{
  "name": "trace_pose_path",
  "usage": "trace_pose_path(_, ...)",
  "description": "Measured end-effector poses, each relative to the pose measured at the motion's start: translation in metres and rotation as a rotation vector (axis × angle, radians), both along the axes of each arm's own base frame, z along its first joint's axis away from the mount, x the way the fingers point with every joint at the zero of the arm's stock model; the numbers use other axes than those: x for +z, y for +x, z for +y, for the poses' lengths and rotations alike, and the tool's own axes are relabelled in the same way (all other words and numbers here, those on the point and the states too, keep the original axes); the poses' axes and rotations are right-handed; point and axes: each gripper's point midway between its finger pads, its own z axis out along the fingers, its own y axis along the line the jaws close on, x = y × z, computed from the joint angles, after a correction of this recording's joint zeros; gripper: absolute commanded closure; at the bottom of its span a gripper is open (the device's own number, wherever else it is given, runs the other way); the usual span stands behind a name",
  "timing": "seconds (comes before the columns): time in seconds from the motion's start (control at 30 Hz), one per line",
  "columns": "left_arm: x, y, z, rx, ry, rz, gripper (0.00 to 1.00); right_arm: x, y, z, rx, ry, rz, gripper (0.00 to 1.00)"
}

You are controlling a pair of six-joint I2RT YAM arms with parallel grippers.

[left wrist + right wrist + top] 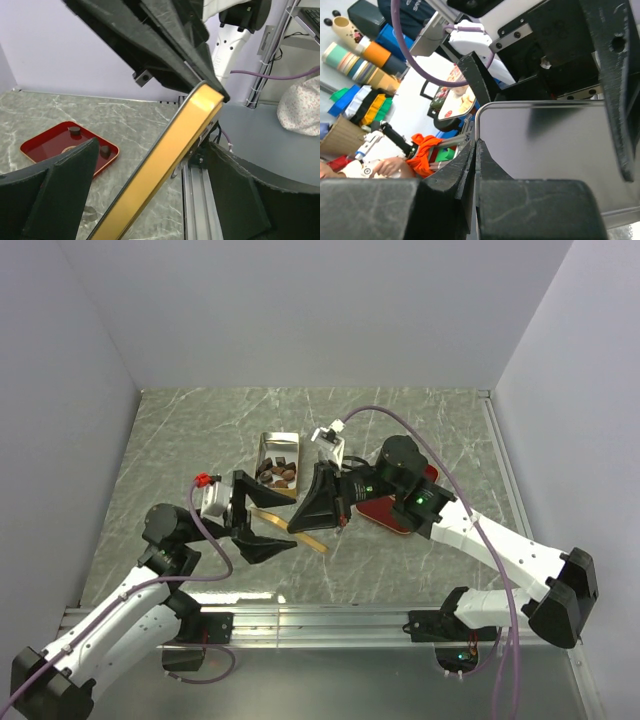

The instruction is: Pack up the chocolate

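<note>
The gold tin (270,443) stands open on the table with several brown chocolate chunks (279,474) inside. Three more chocolate pieces (75,131) lie on the red tray (47,145), which shows partly under the right arm in the top view (385,512). My right gripper (476,142) is shut on the rim of the tin's gold lid (165,165), holding it tilted above the table in front of the tin. My left gripper (283,525) is open, one finger (62,195) on each side of the lid's lower end, apart from it. The lid's silvery inside (550,150) fills much of the right half of the right wrist view.
White walls close the table at the back and both sides. An aluminium rail (330,618) runs along the near edge between the arm bases. The right arm's purple cable (420,440) loops above the red tray.
</note>
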Motion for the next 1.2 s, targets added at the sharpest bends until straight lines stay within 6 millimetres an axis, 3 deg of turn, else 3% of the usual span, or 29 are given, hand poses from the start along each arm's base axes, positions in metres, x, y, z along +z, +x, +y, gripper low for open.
trace_pose_path(0.1, 0.000, -0.002, -0.002, -0.009, 0.008, -0.010, 0.34, 0.000, -0.001, 0.000, 0.009, 0.001, -0.006, 0.95)
trace_pose_path(0.27, -0.007, -0.006, -0.003, -0.029, 0.031, -0.001, 0.50, -0.002, 0.002, -0.001, 0.004, -0.001, -0.021, 0.94)
trace_pose_path(0.4, -0.015, -0.012, -0.004, -0.067, 0.064, 0.020, 0.89, 0.003, 0.011, 0.002, 0.004, 0.012, -0.069, 0.91)
trace_pose_path(0.47, -0.017, -0.019, -0.005, -0.103, 0.076, -0.002, 0.97, 0.003, 0.026, 0.004, -0.035, 0.013, -0.098, 0.82)
trace_pose_path(0.53, -0.019, -0.019, -0.006, -0.110, 0.090, 0.009, 0.99, 0.000, 0.037, 0.004, -0.053, 0.011, -0.119, 0.78)
trace_pose_path(0.57, -0.022, -0.015, -0.007, -0.106, 0.100, 0.027, 0.99, -0.002, 0.039, 0.004, -0.057, 0.008, -0.129, 0.69)
trace_pose_path(0.73, -0.039, 0.001, -0.013, -0.080, 0.145, 0.121, 0.99, -0.021, 0.072, 0.003, -0.177, -0.055, -0.168, 0.50)
trace_pose_path(0.77, -0.040, 0.003, -0.013, -0.073, 0.148, 0.131, 0.99, -0.021, 0.080, 0.000, -0.208, -0.063, -0.180, 0.43)
trace_pose_path(0.87, -0.039, 0.013, -0.016, -0.042, 0.150, 0.149, 0.99, -0.017, 0.106, -0.017, -0.307, -0.064, -0.216, 0.35)
trace_pose_path(0.9, -0.038, 0.016, -0.017, -0.028, 0.148, 0.154, 0.99, -0.013, 0.116, -0.026, -0.348, -0.060, -0.229, 0.26)
trace_pose_path(1.03, -0.034, 0.047, -0.019, 0.108, 0.137, 0.221, 0.99, 0.013, 0.151, -0.067, -0.538, -0.028, -0.322, 0.25)
trace_pose_path(1.13, -0.024, 0.080, -0.016, 0.253, 0.102, 0.306, 0.99, 0.030, 0.149, -0.078, -0.603, 0.025, -0.401, 0.25)
trace_pose_path(1.2, -0.013, 0.104, -0.010, 0.353, 0.061, 0.376, 0.99, 0.030, 0.146, -0.083, -0.640, 0.073, -0.444, 0.25)
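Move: From the wide-open left gripper, the lid is already between the fingers, its middle about 1 cm to the right and 3 cm below, level fore and aft. The open tin of chocolates lies some 28 cm ahead, 5 cm left and 28 cm down; the red tray about 23 cm ahead, 30 cm right and 31 cm down. From the right hand, pinching the lid's edge, the lid's middle is about 4 cm ahead, 2 cm left and 8 cm below. Shut the left gripper on the lid while the right still holds it, and sink about 4 cm. Then open the right fingers, let go, and withdraw that hand 15 cm forward, then off to the right and slightly up, turning clockwise. Carry the lid forward towards the tin with the left, rising a little, the wrist tipping down and turning counter-clockwise about 20 degrees each. ##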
